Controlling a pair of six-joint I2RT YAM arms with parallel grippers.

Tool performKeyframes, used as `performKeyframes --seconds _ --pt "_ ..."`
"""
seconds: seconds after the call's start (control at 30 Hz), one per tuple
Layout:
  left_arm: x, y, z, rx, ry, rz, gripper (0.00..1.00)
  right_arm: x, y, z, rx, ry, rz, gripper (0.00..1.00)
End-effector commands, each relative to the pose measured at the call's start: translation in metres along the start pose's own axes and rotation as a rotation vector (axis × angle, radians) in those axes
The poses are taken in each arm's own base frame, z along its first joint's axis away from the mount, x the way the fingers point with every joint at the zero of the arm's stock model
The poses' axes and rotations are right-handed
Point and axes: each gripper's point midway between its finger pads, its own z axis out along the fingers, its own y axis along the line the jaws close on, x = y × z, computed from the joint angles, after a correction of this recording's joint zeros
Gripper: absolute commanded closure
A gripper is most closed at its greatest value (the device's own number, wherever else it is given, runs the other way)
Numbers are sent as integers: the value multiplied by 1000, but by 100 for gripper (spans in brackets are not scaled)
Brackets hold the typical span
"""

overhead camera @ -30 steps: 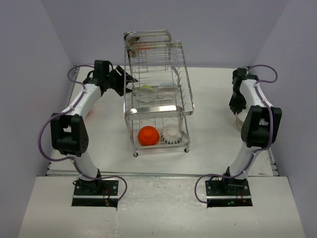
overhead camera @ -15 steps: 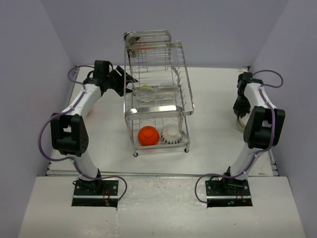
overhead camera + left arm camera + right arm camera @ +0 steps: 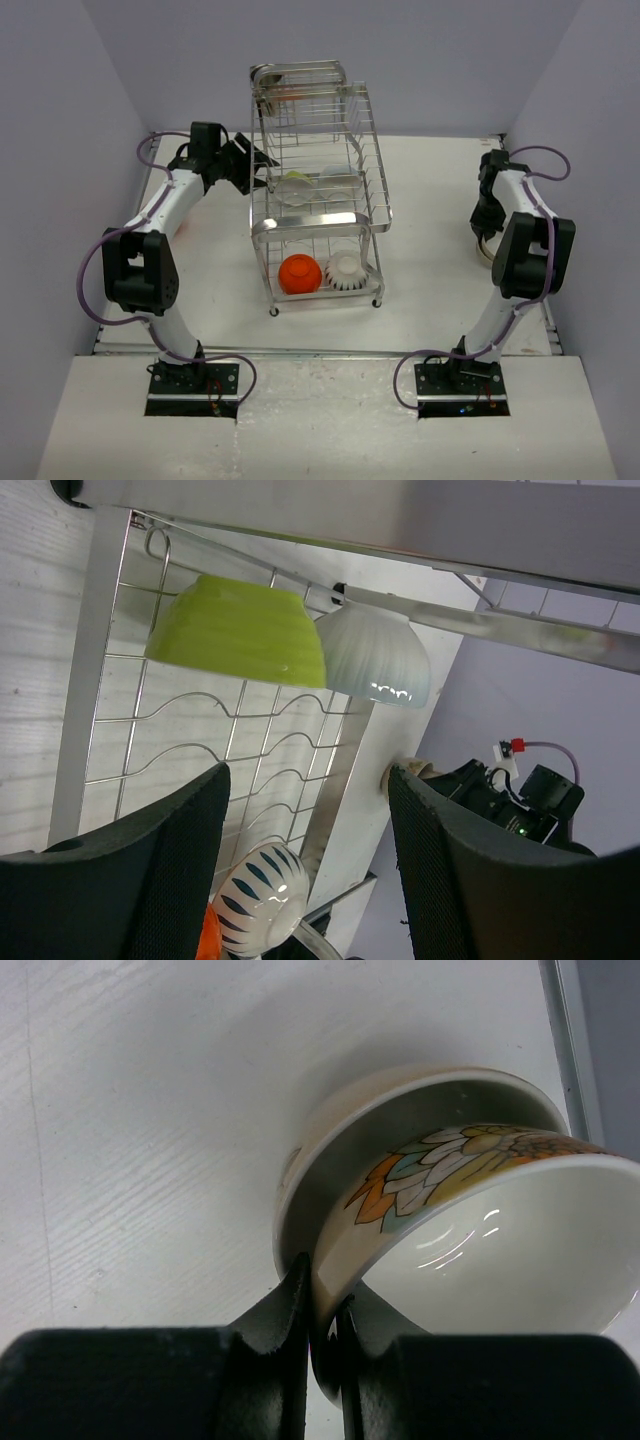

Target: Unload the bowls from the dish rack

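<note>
The dish rack [image 3: 310, 222] stands mid-table, with an orange bowl [image 3: 299, 273] and a ribbed white bowl [image 3: 344, 270] on its lower tier. A green bowl [image 3: 240, 630] and a white ribbed bowl [image 3: 375, 660] rest on the upper tier. My left gripper [image 3: 310, 870] is open beside the rack's left side [image 3: 262, 160], nothing between its fingers; a blue-striped bowl [image 3: 262, 895] shows below. My right gripper [image 3: 325, 1305] is shut on the rim of a leaf-patterned cream bowl [image 3: 480, 1230], which sits tilted inside another cream bowl [image 3: 330, 1150] at the table's right edge [image 3: 484, 248].
The table's right edge strip [image 3: 565, 1050] runs just beyond the stacked bowls. Purple walls close in on both sides and the back. A small item with an orange tint [image 3: 285, 97] sits in the rack's top rear basket.
The right arm has swung a little to the right and settled over the bowls at the table edge. The left arm has not moved.
</note>
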Motion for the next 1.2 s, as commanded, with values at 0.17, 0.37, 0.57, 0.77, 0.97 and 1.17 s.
performKeyframes --seconds 0.17,0.37,0.57,0.77,0.97,1.17 --pt "6 -14 -10 45 13 40 34 -10 -2 0 -1 -11 17 82" --pt "5 -13 -8 45 15 34 34 -14 -1 0 -4 -11 19 73" --pt "6 -9 -8 38 11 30 34 -22 -2 -12 -19 -47 36 67" --pt "9 -1 -8 24 7 10 34 -38 2 -58 -86 -140 50 60" --pt "7 4 -13 15 -14 0 32 -39 10 -93 -140 -206 32 49" --pt "11 7 -16 3 -18 -26 31 -30 23 -106 -202 -226 20 48"
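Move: The right hand pinches the rim of the flowered bowl, just over the bowl already on the table, whose middle lies about 4 cm to its right, level fore and aft, and some 4 cm below. The table's right edge is roughly 14 cm to this hand's right, straight abeam; the ribbed bowl in the rack stands some 33 cm to its left and 7 cm back. From the left hand, the bowl on the table is about 57 cm right, 10 cm back and 16 cm lower. Settling barely half a centimetre farther down, the right hand opens its fingers to about half their range and lets go of the flowered bowl's rim over the bowl on the table, then lifts away quickly by about 9 cm, drifting some 3 cm forward and 3 cm left while its fingertips tilt about 15 degrees forward. The left hand, empty and half open beside the rack, waits and then sinks some 2.5 cm with a slight draw back before starting up again. ##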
